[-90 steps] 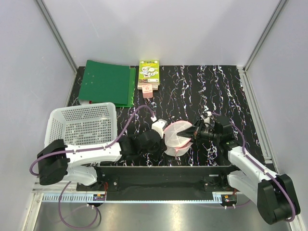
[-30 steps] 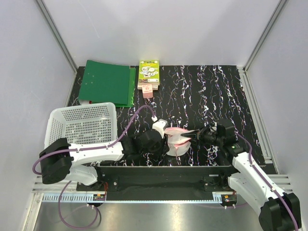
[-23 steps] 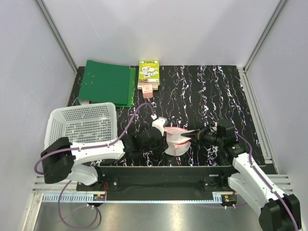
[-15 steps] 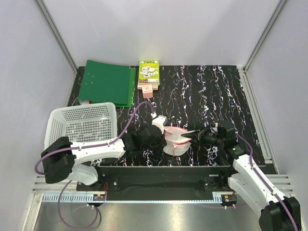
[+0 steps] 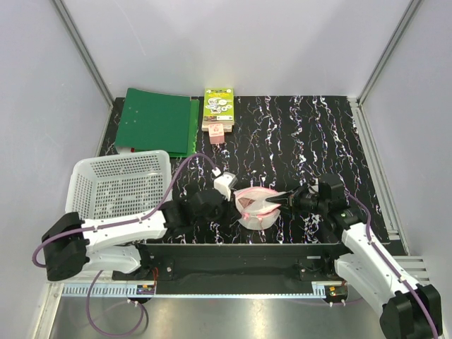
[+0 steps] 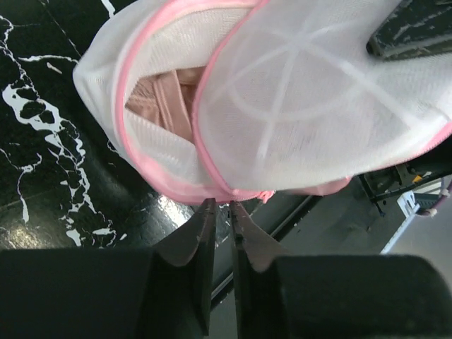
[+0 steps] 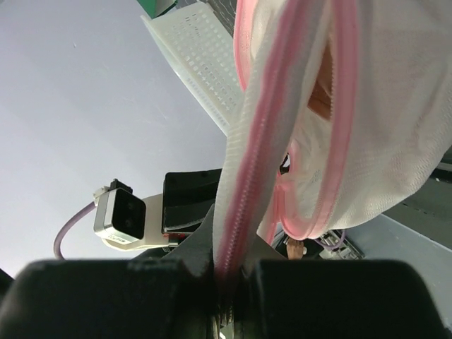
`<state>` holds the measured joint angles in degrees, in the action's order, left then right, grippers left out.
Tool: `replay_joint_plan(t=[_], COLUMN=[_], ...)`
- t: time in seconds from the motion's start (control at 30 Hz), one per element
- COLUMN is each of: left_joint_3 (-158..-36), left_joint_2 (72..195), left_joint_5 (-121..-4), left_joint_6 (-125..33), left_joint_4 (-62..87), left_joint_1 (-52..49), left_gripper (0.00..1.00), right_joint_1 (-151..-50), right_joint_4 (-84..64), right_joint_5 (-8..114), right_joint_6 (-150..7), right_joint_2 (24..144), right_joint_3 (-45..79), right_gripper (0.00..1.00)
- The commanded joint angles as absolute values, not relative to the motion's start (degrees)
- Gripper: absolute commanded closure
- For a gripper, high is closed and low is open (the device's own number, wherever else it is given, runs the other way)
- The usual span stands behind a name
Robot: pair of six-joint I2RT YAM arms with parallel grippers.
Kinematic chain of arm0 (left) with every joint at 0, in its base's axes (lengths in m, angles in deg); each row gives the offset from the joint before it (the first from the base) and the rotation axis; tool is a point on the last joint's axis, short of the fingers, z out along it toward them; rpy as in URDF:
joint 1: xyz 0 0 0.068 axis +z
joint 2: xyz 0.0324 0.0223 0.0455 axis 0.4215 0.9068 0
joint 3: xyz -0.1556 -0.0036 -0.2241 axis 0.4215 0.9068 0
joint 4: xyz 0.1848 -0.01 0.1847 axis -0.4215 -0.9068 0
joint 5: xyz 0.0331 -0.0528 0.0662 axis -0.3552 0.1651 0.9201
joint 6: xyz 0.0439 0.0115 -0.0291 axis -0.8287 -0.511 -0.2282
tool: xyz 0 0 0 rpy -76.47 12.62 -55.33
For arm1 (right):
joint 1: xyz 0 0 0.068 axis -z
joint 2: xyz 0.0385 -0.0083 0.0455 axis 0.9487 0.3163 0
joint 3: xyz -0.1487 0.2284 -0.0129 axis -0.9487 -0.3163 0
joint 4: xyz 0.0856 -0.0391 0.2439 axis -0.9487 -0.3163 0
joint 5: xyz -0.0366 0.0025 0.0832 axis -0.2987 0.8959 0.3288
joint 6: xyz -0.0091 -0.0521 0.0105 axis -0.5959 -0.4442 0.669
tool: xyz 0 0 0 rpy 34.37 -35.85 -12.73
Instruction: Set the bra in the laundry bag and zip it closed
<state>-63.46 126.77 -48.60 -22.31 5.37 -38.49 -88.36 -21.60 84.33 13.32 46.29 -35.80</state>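
Observation:
The laundry bag (image 5: 256, 207), a white mesh clamshell with pink zip edging, sits near the table's front edge with its halves partly apart. The peach bra (image 6: 167, 95) lies inside the lower half and shows through the gap (image 7: 321, 95). My right gripper (image 5: 273, 203) is shut on the upper half's pink zip edging (image 7: 240, 212), holding that rim from the right. My left gripper (image 6: 220, 205) is at the bag's left side, its tips just under the pink rim (image 6: 176, 191). Its jaws stand a narrow slit apart with nothing between them.
A white lattice basket (image 5: 120, 185) stands at the left, close to the left arm. A green folder (image 5: 157, 120) and a small printed box (image 5: 217, 109) lie at the back. The black front rail (image 5: 240, 251) runs just below the bag.
The bag's upper half has come down, leaving a narrower mouth. My left gripper barely moved and its jaws opened slightly. The right gripper kept its hold.

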Motion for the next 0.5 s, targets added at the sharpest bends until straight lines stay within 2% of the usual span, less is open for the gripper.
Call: replay_joint_plan(t=[0.0, 0.3, 0.47], left_joint_3=[-61.1, -58.7, -58.4], left_joint_2=[123.2, 119.8, 118.6], left_joint_5=[-50.3, -52.0, -53.7], left_joint_6=[-21.7, -19.4, -17.6], left_joint_4=[11.6, 14.0, 15.7], left_joint_1=[-38.3, -38.3, -38.2], left_gripper=[0.78, 0.76, 0.59], right_joint_1=[-88.0, -88.1, -88.1], right_joint_4=[-22.8, -22.1, -22.0], right_joint_5=[82.9, 80.9, 80.3], right_joint_6=[14.6, 19.7, 20.5], right_joint_2=[44.7, 43.0, 43.1], right_joint_3=[-34.3, -35.2, -35.0], right_gripper=[1.0, 1.0, 1.0])
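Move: The laundry bag's zip pull hangs at the near-left end of the bag mouth, about 3 cm to the right of the left fingertips, level with them going forward and some 2 cm lower. The bag's middle is roughly 7 cm right of that hand, 1 cm ahead and 4 below; the bra shows inside, about 4 cm right, 2 ahead and 3 below. From the right hand the pull is around 13 cm left, 3 back and 7 below. From the bag's zip pull the left hand backs off up and towards its own base, about 2 cm in all and mostly rising towards the end, its wrist rolling some 10 degrees so its left side dips. Its nearly shut, empty fingers part partway. The right hand keeps its pinch on the lid's rim, lifting under 1 cm and turning slightly clockwise. ##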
